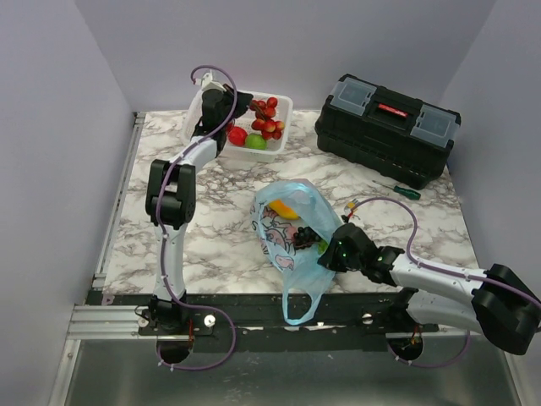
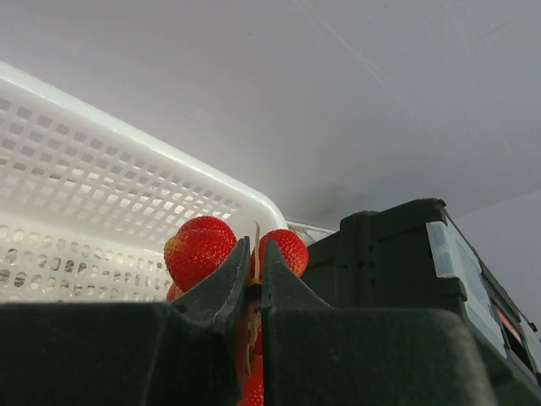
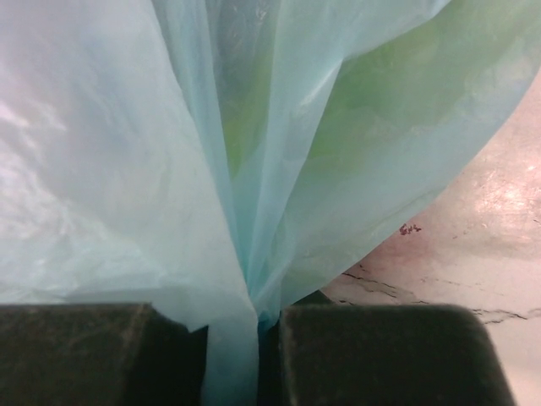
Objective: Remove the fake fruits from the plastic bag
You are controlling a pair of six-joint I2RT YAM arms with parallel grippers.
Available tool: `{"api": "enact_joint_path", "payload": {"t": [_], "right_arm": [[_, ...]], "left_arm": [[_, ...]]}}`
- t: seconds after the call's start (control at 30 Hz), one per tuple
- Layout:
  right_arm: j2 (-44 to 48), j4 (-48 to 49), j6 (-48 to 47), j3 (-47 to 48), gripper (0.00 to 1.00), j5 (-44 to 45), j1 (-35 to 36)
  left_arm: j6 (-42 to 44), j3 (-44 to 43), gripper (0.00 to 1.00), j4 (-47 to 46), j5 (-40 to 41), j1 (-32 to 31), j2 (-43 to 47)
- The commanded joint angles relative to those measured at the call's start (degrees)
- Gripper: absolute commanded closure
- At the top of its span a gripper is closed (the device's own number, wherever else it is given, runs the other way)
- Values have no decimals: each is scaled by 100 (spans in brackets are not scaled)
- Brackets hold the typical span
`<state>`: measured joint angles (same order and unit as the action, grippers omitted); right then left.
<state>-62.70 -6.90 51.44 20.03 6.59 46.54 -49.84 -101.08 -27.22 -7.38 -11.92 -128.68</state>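
The light-blue plastic bag (image 1: 292, 224) lies mid-table, its loop handle hanging over the near edge. A yellow-orange piece (image 1: 284, 210) and a dark piece (image 1: 306, 238) show in its mouth. My right gripper (image 1: 330, 254) is at the bag's right side, shut on a fold of the bag (image 3: 127, 169); green shows through the film (image 3: 380, 110). My left gripper (image 1: 232, 123) reaches into the white basket (image 1: 284, 103), shut on the thin stem of a red berry cluster (image 2: 199, 249). In the basket lie a red apple (image 1: 237, 135) and a light-green round fruit (image 1: 255, 141).
A black toolbox (image 1: 387, 127) stands at the back right, and it also fills the right of the left wrist view (image 2: 389, 254). A green-handled screwdriver (image 1: 399, 189) lies in front of it. Marble tabletop (image 3: 482, 237) shows under the bag.
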Motion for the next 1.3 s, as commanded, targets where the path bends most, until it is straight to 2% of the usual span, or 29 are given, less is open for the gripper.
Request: {"api": "enact_joint_path", "payload": {"t": [0.0,0.07,0.23,0.33,0.57,0.8,1.03,1.27], "right_arm": [[-129,-330,7,-35,86,229,32],[-113,-332,7,-38,86,228,30],[-82,-330,9,-43,86,231,31],[-63,-330,7,-53,86,237,35],[53,-308,-34,-85,86,213,30],[246,-291,-47,-140,86,237,30],[320,-268,-60,-168,86,222,30],[340,-251,-77,-175,86,176,30]], "left_arm": [[-306,-608,100,138,-335,137,-272],[-300,-806,91,457,-388,146,-317],[-231,-890,53,840,-485,190,-188],[-160,-757,43,955,-635,216,65],[-92,378,41,1128,-968,287,1318],[-61,2214,39,1857,-986,305,3236],[15,4006,39,2322,-1457,254,5041],[355,5407,39,2830,-2790,165,6395]]}}
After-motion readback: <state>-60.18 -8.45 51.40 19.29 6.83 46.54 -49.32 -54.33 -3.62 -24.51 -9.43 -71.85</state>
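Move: The left hand holds the tomatoes over the white crate, whose middle lies about 3 cm ahead, 4 cm left and 17 cm below. In the crate, the green fruit sits roughly 4 cm back and 1 cm right of the hand, the red apple some 2 cm back and 5 cm left. The plastic bag is about 33 cm back and 14 cm right. From the right hand, the crate is some 47 cm ahead and 27 cm left. Left fingers open, letting go of the tomatoes, then draw back some 27 cm towards the bag, rising slightly. ##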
